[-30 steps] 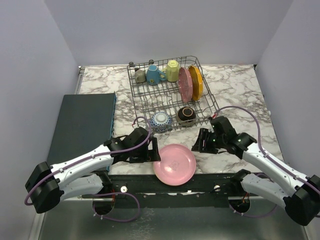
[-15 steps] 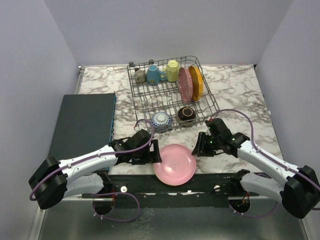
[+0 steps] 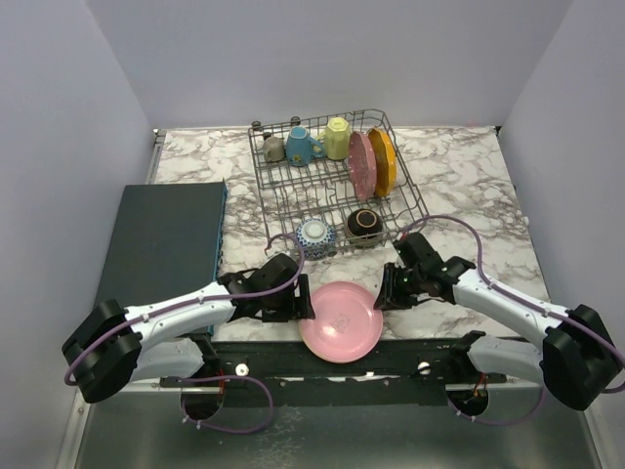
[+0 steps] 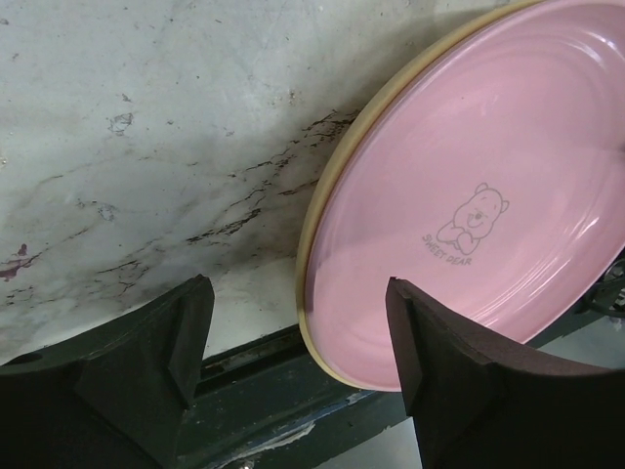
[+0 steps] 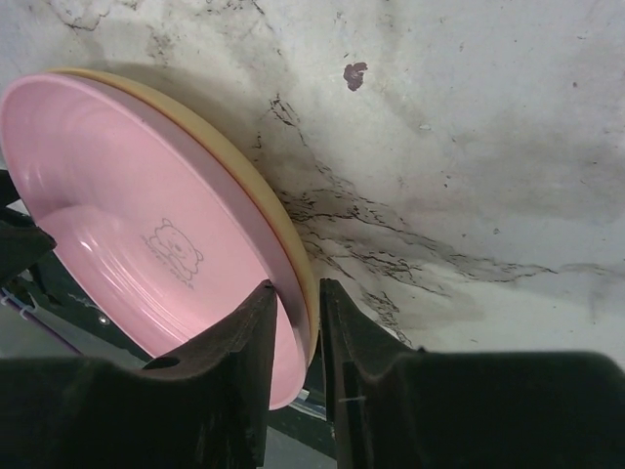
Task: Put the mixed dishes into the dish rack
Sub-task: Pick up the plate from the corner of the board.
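A pink plate (image 3: 341,320) with a bear drawing and a cream underside lies at the table's near edge, partly over the dark rail. My right gripper (image 3: 383,290) is shut on its right rim, and the right wrist view shows that rim of the pink plate (image 5: 146,225) pinched in the gripper (image 5: 298,327). My left gripper (image 3: 304,305) stands open at the left rim. From the left wrist, the gripper (image 4: 298,342) straddles the pink plate (image 4: 469,215) without touching it. The dish rack (image 3: 276,195) behind holds mugs, two upright plates and two bowls.
In the rack are a grey mug (image 3: 274,149), blue mug (image 3: 300,147), yellow mug (image 3: 337,138), pink dotted plate (image 3: 361,164), orange plate (image 3: 382,161), patterned bowl (image 3: 314,234) and brown bowl (image 3: 364,224). A dark mat (image 3: 166,244) lies left.
My right gripper came down onto the plate's right rim and closed on it. My left gripper crept right to the left rim, its jaws narrowing a little.
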Tool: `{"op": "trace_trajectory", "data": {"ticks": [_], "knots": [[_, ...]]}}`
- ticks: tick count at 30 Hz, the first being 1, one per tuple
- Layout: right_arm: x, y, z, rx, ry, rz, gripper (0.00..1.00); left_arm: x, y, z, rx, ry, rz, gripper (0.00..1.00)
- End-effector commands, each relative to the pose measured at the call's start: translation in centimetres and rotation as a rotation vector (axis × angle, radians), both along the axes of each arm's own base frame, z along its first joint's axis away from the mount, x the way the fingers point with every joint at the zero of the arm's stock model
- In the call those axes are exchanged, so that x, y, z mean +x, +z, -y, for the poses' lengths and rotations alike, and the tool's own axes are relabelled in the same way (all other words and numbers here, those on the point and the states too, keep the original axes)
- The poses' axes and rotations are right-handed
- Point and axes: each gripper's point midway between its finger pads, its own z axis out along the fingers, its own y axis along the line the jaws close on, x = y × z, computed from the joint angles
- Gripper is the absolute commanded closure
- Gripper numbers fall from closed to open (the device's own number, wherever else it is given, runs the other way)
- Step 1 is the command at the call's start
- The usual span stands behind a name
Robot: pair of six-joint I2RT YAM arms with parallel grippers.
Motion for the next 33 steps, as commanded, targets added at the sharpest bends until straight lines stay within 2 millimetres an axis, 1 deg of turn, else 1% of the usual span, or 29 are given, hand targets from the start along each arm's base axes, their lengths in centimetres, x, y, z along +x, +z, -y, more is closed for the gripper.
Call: {"op": "trace_trajectory", "data": {"ticks": [1, 6, 8, 10, 11, 14, 19, 26, 33], "knots": [[0.0, -0.5, -0.1, -0.015, 0.022, 0.005, 0.73, -0.3, -0.7, 0.3, -0.003, -0.029, -0.011, 0.23], [0.3, -0.5, -0.1, -0.035, 0.029, 0.012, 0.83, -0.2, -0.8, 0.6, -0.003, -0.035, -0.012, 0.24], [0.5, -0.2, -0.1, -0.043, 0.031, 0.019, 0.89, -0.2, -0.8, 0.7, -0.004, -0.036, -0.013, 0.24], [0.7, 0.1, 0.0, -0.051, 0.032, 0.029, 0.92, -0.2, -0.8, 0.7, -0.003, -0.038, -0.012, 0.25], [0.8, 0.4, 0.0, -0.052, 0.033, 0.037, 0.95, -0.1, -0.8, 0.7, -0.005, -0.039, -0.012, 0.25], [1.0, 0.9, -0.1, -0.053, 0.035, 0.046, 0.99, 0.0, -0.7, 0.8, -0.006, -0.039, -0.009, 0.25], [1.1, 1.7, -0.3, -0.053, 0.04, 0.055, 1.0, 0.0, -0.8, 0.9, -0.004, -0.042, -0.009, 0.25], [1.1, 2.3, -0.3, -0.057, 0.044, 0.062, 1.0, 0.0, -0.7, 0.9, -0.009, -0.042, -0.007, 0.25], [0.9, 2.6, -0.1, -0.059, 0.039, 0.069, 1.0, 0.0, 1.0, 1.6, -0.072, -0.047, 0.016, 0.21]]}}
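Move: The pink plate's middle lies about 8 cm left of the right hand and 4 cm back, some 1 cm below; an orange plate lies under it. The black bowl in the rack stands about 18 cm ahead and 4 cm left, the blue-patterned bowl 15 cm ahead and 15 cm left. From the left hand, the pink plate is 8 cm right, 3 cm back and about 1 cm below. The right fingers shut on the pink plate's right rim, then rise about 2 cm, left fingers staying open astride. ##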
